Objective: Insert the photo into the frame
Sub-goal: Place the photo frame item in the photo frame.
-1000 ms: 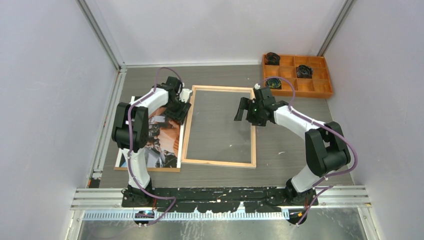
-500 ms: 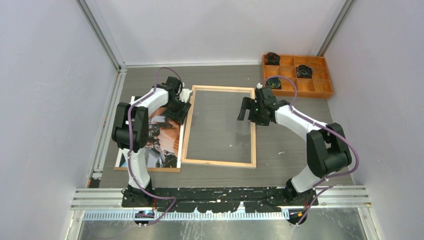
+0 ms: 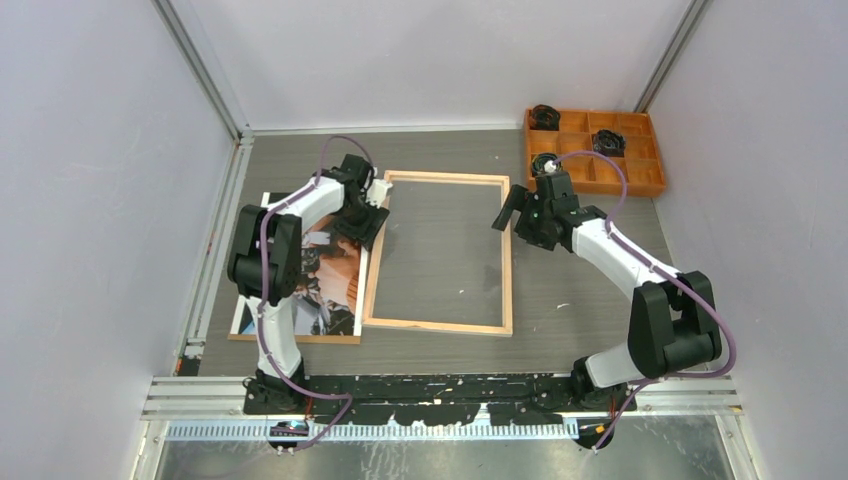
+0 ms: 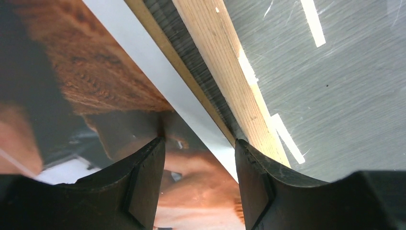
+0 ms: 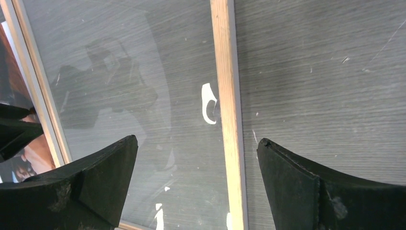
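Observation:
The photo (image 3: 320, 285) lies face up at the left, its dark and orange-brown print filling the left wrist view (image 4: 95, 81). The frame (image 3: 440, 325) lies wood side up in the middle, right beside it. My left gripper (image 3: 368, 218) is low over the photo's far right corner. Its jaws (image 4: 198, 141) stand apart astride the photo's white right border, and the frame's left rail (image 4: 225, 57) runs just beyond. My right gripper (image 3: 512, 208) hovers wide open (image 5: 197, 139) over the frame's right rail (image 5: 229, 96), holding nothing.
A brown backing board (image 3: 300, 339) lies under the photo, its edge showing as a tan strip (image 4: 165, 45). A clear sheet (image 5: 143, 72) rests inside the frame and reflects the arm. An orange compartment tray (image 3: 650, 185) with dark items stands at the far right.
My right gripper has moved right and away from over the frame's inside to above its right rail, opening slightly wider. The left gripper has shifted a little towards the frame's far left corner.

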`<state>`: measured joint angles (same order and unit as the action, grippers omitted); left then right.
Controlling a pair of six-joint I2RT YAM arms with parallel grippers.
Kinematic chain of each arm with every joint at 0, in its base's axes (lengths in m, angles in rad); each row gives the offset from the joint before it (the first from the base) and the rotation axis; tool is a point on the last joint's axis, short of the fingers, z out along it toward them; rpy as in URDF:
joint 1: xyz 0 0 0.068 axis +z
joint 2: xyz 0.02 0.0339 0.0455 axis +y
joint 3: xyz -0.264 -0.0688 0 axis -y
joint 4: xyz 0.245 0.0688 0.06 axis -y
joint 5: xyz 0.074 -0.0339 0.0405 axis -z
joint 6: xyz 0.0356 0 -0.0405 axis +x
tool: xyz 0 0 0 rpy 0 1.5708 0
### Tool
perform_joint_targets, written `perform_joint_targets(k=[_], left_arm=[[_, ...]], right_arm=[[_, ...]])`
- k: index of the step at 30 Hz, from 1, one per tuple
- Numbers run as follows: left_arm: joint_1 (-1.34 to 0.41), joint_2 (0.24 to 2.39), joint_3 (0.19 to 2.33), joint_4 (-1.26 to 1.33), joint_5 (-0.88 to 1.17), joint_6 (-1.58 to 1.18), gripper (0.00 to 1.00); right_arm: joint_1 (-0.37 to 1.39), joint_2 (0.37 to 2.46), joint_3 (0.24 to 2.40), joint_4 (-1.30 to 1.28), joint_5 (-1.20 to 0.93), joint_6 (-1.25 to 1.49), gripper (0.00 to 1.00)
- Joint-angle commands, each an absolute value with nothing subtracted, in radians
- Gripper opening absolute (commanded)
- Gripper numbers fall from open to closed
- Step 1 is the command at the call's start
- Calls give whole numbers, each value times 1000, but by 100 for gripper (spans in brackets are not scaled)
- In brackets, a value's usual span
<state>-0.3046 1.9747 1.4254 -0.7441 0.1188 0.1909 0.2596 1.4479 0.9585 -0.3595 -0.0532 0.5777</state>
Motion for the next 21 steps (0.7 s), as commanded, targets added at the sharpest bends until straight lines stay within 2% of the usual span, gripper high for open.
perform_joint_targets(k=[1,11,16,21], left_arm=[[-334,2001,1466,-736,135,189,57],[-360,2029,1559,-773,145,186,57],[-357,2000,1599,-823,190,186,57],[-265,1887,1595,-871,160,222,59]], right_arm=[[268,1424,933,-308,-97,630,100],[340,1388,937,-312,-64,663,100],[437,1398,1010,-328,24,696,99],[592,1506,1165,-313,108,723,98]])
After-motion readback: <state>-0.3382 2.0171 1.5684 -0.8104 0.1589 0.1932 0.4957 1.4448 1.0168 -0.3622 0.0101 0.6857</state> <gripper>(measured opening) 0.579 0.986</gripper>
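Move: Close to the left hand's right side, the frame's left bar lies about 3 cm to its right and 2 cm back. The photo's middle is some 11 cm to its left and 5 cm back, the frame's middle about 16 cm to its right and 2 cm back, all some 2 cm below. From the right hand the photo's middle is roughly 41 cm left and 5 cm back, the frame's middle 15 cm left and 3 cm back, both about 10 cm below. Pushing the frame's left bar to the right with the outer side of its right finger, the half-open left hand goes about 3 cm right and nearly 2 cm forward, then lifts some 2 cm. The right hand, wide open and touching nothing, first dips slightly and eases back 2 cm, then sweeps about 8 cm left over the frame towards the photo, rising towards the end. ##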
